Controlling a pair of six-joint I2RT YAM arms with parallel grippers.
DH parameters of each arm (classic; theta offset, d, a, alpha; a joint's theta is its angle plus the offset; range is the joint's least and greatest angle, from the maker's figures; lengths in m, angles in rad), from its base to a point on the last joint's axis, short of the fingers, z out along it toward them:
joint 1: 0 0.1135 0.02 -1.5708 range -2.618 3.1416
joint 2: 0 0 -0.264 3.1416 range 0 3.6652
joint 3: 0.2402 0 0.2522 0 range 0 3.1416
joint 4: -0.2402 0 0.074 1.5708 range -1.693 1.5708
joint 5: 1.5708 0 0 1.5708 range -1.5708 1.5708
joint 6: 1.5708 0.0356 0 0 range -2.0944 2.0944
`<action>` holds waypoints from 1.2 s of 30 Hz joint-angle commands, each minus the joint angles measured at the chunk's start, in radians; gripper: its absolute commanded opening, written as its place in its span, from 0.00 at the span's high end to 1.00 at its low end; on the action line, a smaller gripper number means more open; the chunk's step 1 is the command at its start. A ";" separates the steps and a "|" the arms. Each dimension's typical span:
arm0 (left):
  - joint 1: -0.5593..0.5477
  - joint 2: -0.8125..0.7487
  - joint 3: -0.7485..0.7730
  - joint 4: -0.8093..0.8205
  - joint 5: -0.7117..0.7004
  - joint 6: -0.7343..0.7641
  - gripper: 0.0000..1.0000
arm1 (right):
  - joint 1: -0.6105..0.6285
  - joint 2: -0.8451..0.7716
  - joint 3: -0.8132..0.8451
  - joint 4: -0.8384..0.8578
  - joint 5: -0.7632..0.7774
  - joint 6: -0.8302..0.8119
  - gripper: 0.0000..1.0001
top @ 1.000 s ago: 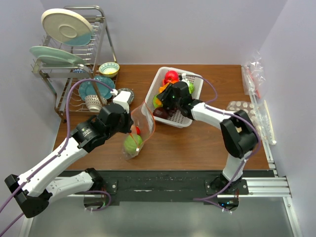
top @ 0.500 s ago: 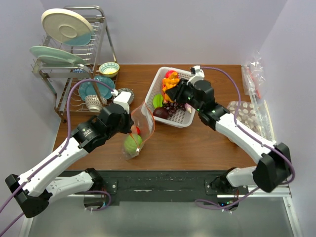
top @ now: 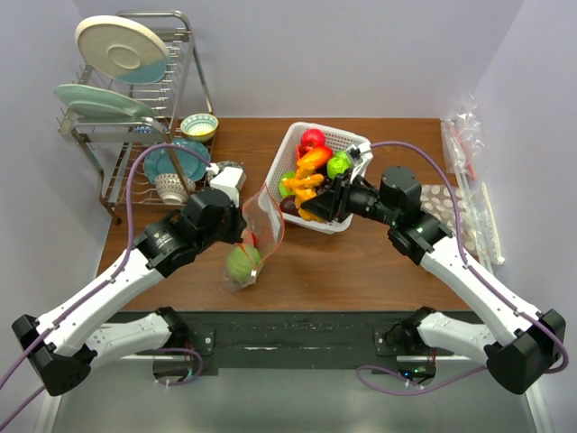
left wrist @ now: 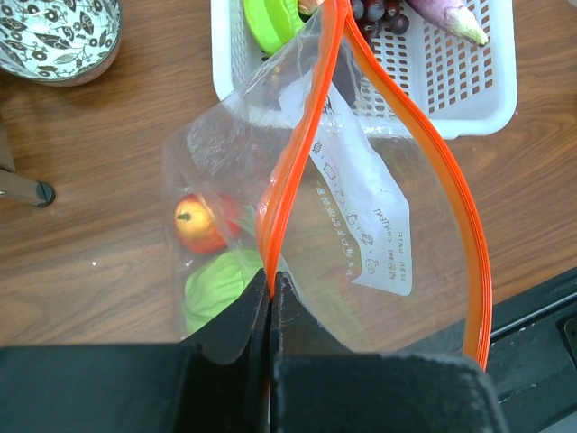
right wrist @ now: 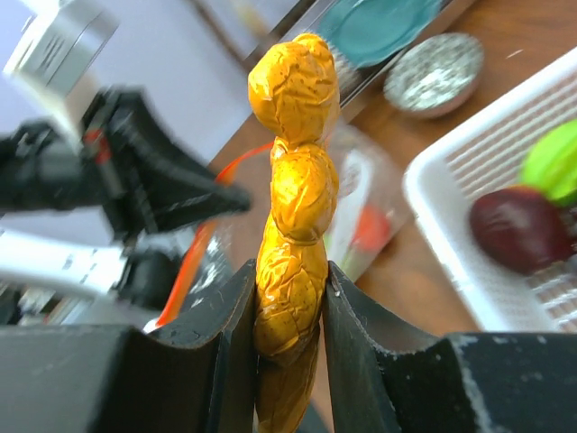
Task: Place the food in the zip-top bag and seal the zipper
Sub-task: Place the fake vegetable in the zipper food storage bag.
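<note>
The clear zip-top bag (top: 261,225) stands on the table with its mouth open, the orange-red zipper (left wrist: 297,153) spread in a loop. My left gripper (left wrist: 270,275) is shut on the zipper's near end. Inside the bag lie a small red-yellow apple (left wrist: 196,223) and a green food (left wrist: 216,289). My right gripper (right wrist: 290,289) is shut on a lumpy yellow-orange food (right wrist: 293,180), held upright over the near left corner of the white basket (top: 347,221), just right of the bag's mouth. More food fills the basket.
In the basket are a red apple (top: 312,138), green pieces (top: 338,164) and a dark purple food (top: 290,206). A dish rack (top: 135,90) with plates and bowls stands back left. Blister packs (top: 442,194) and clear packets (top: 464,135) lie at the right.
My right gripper has come up out of the basket holding the yellow food and moved toward the basket's near side. The left arm and bag have stayed still.
</note>
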State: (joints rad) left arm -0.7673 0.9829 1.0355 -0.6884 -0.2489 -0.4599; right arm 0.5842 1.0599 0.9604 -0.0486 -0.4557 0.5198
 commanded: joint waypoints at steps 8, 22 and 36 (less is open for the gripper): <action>-0.003 0.013 0.018 0.053 0.014 -0.002 1.00 | 0.150 0.028 0.044 0.024 -0.014 0.193 0.71; -0.003 -0.004 0.021 0.056 0.017 -0.008 1.00 | 0.240 0.104 0.094 -0.151 0.296 0.437 0.64; -0.003 -0.006 0.023 0.056 0.011 -0.002 1.00 | 0.281 0.225 0.245 -0.195 0.374 0.510 0.20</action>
State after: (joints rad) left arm -0.7673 0.9962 1.0359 -0.6678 -0.2382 -0.4606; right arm 0.8364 1.2724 1.1397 -0.2508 -0.1078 1.0058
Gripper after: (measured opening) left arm 0.021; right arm 0.723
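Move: The right hand holds the knobbly yellow-orange vegetable up in the air; the bag's open mouth lies about 11 cm to its left, 2 cm back and some 8 cm below. Inside the bag the cabbage sits roughly 17 cm left, 4 cm back and 20 cm down, while the white basket is around 20 cm ahead, 1 cm right and 20 cm below. From the left hand, still pinching the bag's rim, the mouth's middle is about 4 cm ahead and 4 cm right, level in height. The right hand carries the vegetable in an arc to the bag's mouth, first back about 5 cm while swinging left about 6.5 cm, then sinking and easing forward again as the wrist tips the fingers and vegetable some 30 degrees nose-down into the opening, with a late clockwise turn. There the fingers open wide and let go of the vegetable with the hand rising slightly, while the left hand stays put and keeps its pinch on the rim to hold the mouth open. ##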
